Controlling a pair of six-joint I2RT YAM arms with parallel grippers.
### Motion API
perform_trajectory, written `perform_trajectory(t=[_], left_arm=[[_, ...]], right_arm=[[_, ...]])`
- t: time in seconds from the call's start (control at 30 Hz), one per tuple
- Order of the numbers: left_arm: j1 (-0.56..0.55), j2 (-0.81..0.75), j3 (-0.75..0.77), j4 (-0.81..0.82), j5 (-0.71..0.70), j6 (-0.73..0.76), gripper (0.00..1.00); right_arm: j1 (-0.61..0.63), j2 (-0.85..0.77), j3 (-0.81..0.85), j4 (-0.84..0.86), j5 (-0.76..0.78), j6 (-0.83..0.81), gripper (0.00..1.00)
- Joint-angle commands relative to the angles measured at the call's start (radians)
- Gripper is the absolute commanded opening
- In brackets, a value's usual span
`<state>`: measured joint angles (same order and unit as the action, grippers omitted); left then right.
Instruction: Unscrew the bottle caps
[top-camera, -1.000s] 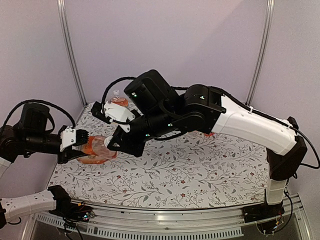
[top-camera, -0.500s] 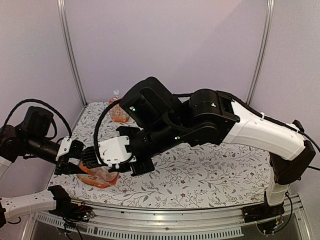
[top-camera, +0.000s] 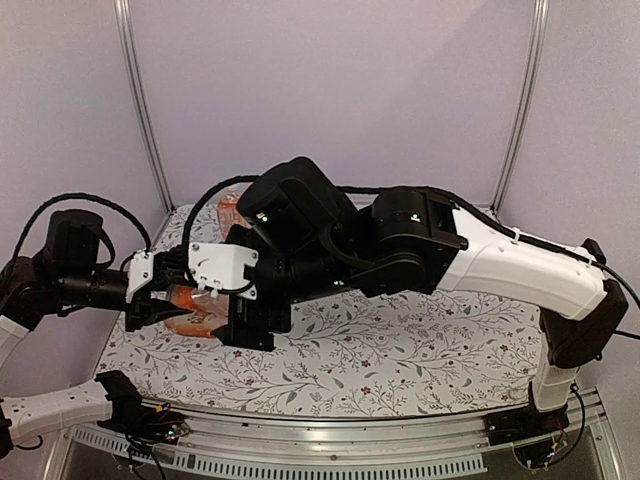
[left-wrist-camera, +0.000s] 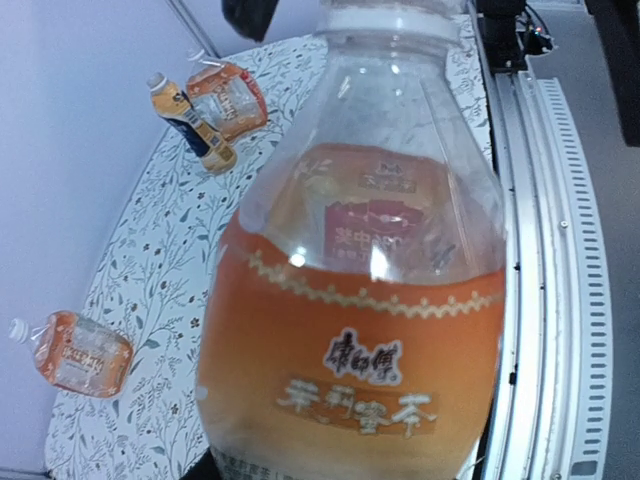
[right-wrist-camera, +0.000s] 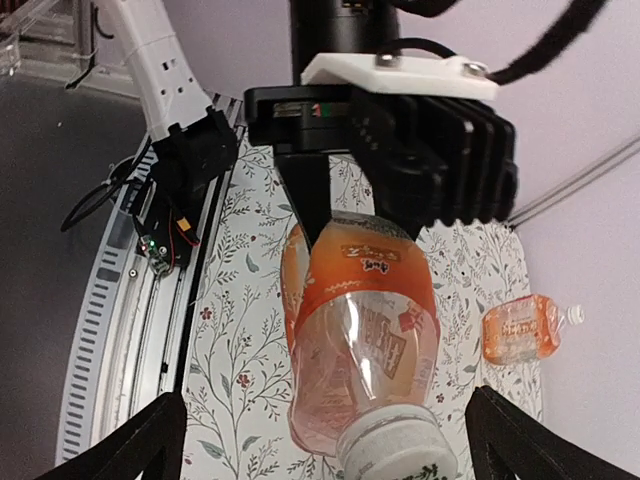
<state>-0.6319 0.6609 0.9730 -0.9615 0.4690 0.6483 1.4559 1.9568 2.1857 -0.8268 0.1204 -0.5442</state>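
My left gripper (top-camera: 155, 298) is shut on the base of a red-labelled orange-drink bottle (top-camera: 192, 308) and holds it tilted above the table's left side. The bottle fills the left wrist view (left-wrist-camera: 360, 300), with its white cap (left-wrist-camera: 390, 15) at the top edge. In the right wrist view the bottle (right-wrist-camera: 360, 320) points its cap (right-wrist-camera: 395, 447) at the camera. My right gripper (right-wrist-camera: 328, 425) is open, with one finger (right-wrist-camera: 140, 445) on each side of the cap, not touching it. In the top view my right gripper (top-camera: 228, 298) covers the cap.
A dark-labelled bottle (left-wrist-camera: 190, 122) and a red-labelled bottle (left-wrist-camera: 228, 92) lie at the far end of the floral table (top-camera: 400, 350). Another red-labelled bottle (left-wrist-camera: 75, 352) lies near the wall; one also shows in the right wrist view (right-wrist-camera: 520, 332). A metal rail (left-wrist-camera: 545, 250) runs along the table's near edge.
My left gripper has lifted the bottle up and back from the front left. My right gripper has followed and now stands with its fingers spread around the cap end.
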Motion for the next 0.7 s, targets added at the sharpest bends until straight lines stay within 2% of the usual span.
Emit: perform_trajectory(t=[0.0,0.03,0.1,0.2,0.27,0.47,0.67], left_arm=[[0.000,-0.009,-0.042,0.200,-0.284,-0.026,0.17],[0.000,-0.009,-0.047,0.222,-0.325,-0.021,0.17],[-0.002,-0.006,-0.056,0.257,-0.377,-0.009,0.17],[-0.005,-0.007,-0.065,0.276,-0.402,0.000,0.17],[-0.005,-0.009,-0.069,0.277,-0.395,0.001,0.18],[-0.008,-0.007,-0.077,0.277,-0.401,0.012,0.18],[-0.008,-0.004,-0.080,0.277,-0.402,0.022,0.18]], right_arm=[[-0.087,-0.034,0.042,0.088,0.031,0.463,0.95],[-0.103,-0.035,0.037,0.095,0.028,0.604,0.90],[-0.128,-0.036,0.028,0.107,0.038,0.769,0.83],[-0.144,-0.019,0.029,0.095,0.097,0.942,0.78],[-0.155,-0.010,0.032,0.095,0.111,1.001,0.75],[-0.160,0.024,0.086,0.100,0.070,1.025,0.64],[-0.163,0.049,0.097,0.096,0.052,1.024,0.59]])
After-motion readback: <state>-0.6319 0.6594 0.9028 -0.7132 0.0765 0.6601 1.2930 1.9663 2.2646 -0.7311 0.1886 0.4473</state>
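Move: The held bottle's cap sits between the right hand's wide-open fingertips, about 2 cm ahead and 1 cm to the left of its hand point, 1 cm lower. The bottle's body slants away from that hand, some 8 cm left, 4 cm ahead and 6 cm down. A standing bottle is far out, roughly 38 cm ahead of the right hand, 13 cm left and 23 cm lower. From the left hand the cap lies about 10 cm right, 2 cm back and 7 cm up. Forward by about 10 cm, the right hand swings with the bottle and rolls some 65 degrees about its own finger line, clockwise looking along the fingers. It rises about 5 cm, mostly late, drawing off the cap as its fingers narrow from wide open to a bit over half. The left hand keeps its grip on the bottle, carrying it about 7.5 cm forward and 2.5 cm left while turning it counter-clockwise. ##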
